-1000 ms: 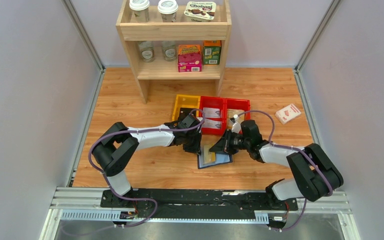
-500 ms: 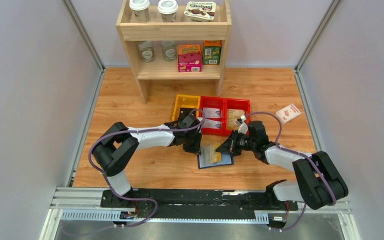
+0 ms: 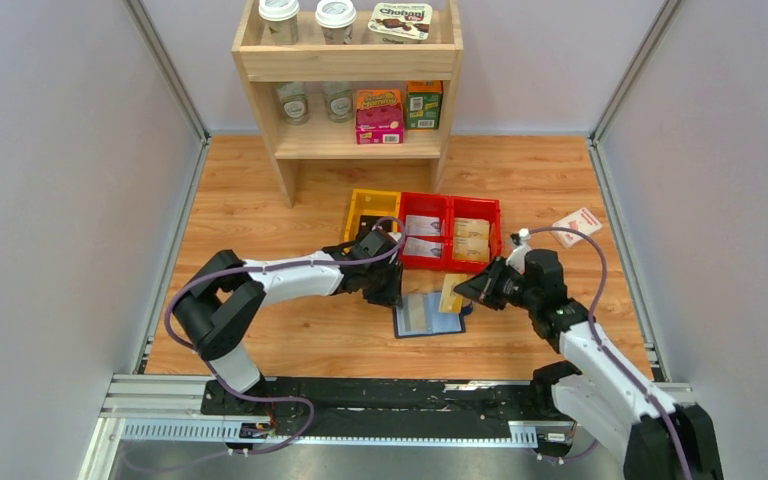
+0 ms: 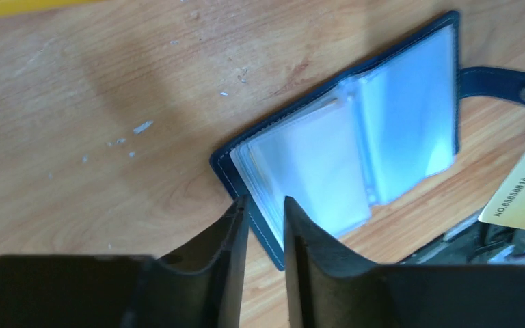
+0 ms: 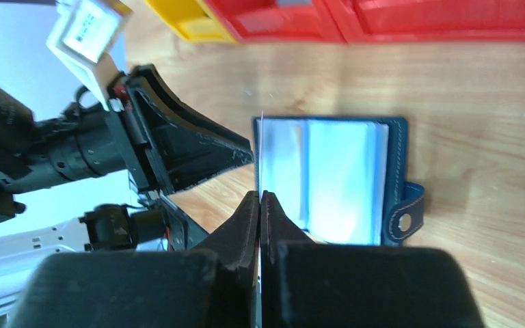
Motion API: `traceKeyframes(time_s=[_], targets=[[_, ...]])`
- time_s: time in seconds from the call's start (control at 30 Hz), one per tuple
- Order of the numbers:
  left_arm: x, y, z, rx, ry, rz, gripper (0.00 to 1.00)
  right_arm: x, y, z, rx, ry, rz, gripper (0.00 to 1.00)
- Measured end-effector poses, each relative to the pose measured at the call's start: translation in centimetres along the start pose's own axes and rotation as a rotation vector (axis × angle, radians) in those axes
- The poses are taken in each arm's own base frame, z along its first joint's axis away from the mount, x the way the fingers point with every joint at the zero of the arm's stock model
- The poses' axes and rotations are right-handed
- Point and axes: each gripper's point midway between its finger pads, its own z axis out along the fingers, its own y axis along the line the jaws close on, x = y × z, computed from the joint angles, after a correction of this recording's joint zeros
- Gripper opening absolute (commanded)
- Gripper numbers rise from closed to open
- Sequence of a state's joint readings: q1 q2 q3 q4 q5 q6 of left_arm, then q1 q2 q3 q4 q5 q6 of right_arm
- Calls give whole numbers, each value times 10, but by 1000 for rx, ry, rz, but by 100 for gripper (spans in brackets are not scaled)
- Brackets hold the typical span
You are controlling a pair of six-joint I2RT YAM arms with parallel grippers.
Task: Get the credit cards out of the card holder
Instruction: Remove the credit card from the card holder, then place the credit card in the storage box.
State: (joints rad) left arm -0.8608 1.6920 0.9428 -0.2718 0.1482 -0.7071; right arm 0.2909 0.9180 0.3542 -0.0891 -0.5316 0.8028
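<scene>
The navy card holder [image 3: 428, 316] lies open on the wooden table, its pale clear sleeves [image 4: 355, 137] facing up and its snap tab [image 4: 513, 85] pointing right. My right gripper [image 3: 467, 292] is shut on a gold credit card [image 3: 451, 293], held above the holder's right end and clear of the sleeves. That card shows edge-on as a thin line [image 5: 261, 154] above my right gripper [image 5: 260, 195], and its numbered corner [image 4: 519, 198] appears in the left wrist view. My left gripper [image 4: 265, 201] stands slightly open astride the holder's left edge [image 3: 396, 300].
Red bins [image 3: 450, 235] and a yellow bin [image 3: 370, 212] sit just behind the holder. A wooden shelf [image 3: 350, 90] with cups and boxes stands at the back. A white-and-red box [image 3: 577, 226] lies at the right.
My right gripper drew back to the right, pulling the gold card out of the holder. The left jaws parted a little at the holder's edge, and the holder now lies flatter.
</scene>
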Motion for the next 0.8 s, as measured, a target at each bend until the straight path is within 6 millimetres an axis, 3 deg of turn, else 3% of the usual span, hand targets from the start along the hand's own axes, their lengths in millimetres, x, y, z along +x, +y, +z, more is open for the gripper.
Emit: traceKeyframes(time_s=[0.03, 0.17, 0.43, 0.8], targets=[[-2, -2, -4, 3, -14, -2, 50, -6, 5, -6, -10, -44, -9, 0], [-23, -19, -34, 57, -116, -8, 59, -25, 28, -28, -89, -222, -24, 0], [-68, -76, -103, 349, -413, -102, 63, -48, 46, -54, -250, -469, 88, 0], [-91, -132, -127, 634, -544, -212, 63, -65, 83, -78, -430, -574, 142, 0]])
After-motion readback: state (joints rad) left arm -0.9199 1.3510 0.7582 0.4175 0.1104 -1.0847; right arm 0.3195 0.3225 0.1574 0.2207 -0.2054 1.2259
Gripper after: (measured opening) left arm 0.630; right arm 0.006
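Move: The gold credit card, already out and pinched in my right fingers, lies about 9 cm to the right of my left hand, 1 cm farther out and 5 cm higher. From my left hand the open card holder's middle is 6 cm right, 2 cm back and 2 cm lower, and the red gold-card compartment 13 cm ahead and 15 cm right. From my right hand point the card's middle is about 2 cm left, 1 cm ahead and 1 cm lower. I lift my left hand straight up off the card holder's left edge, nearly 20 cm, drifting right towards the gold card while the fingers spread wide and swing up to point rightward at it. My right hand keeps its pinch on the card and carries it up some 12 cm, slightly right, tipping its fingers upward. ##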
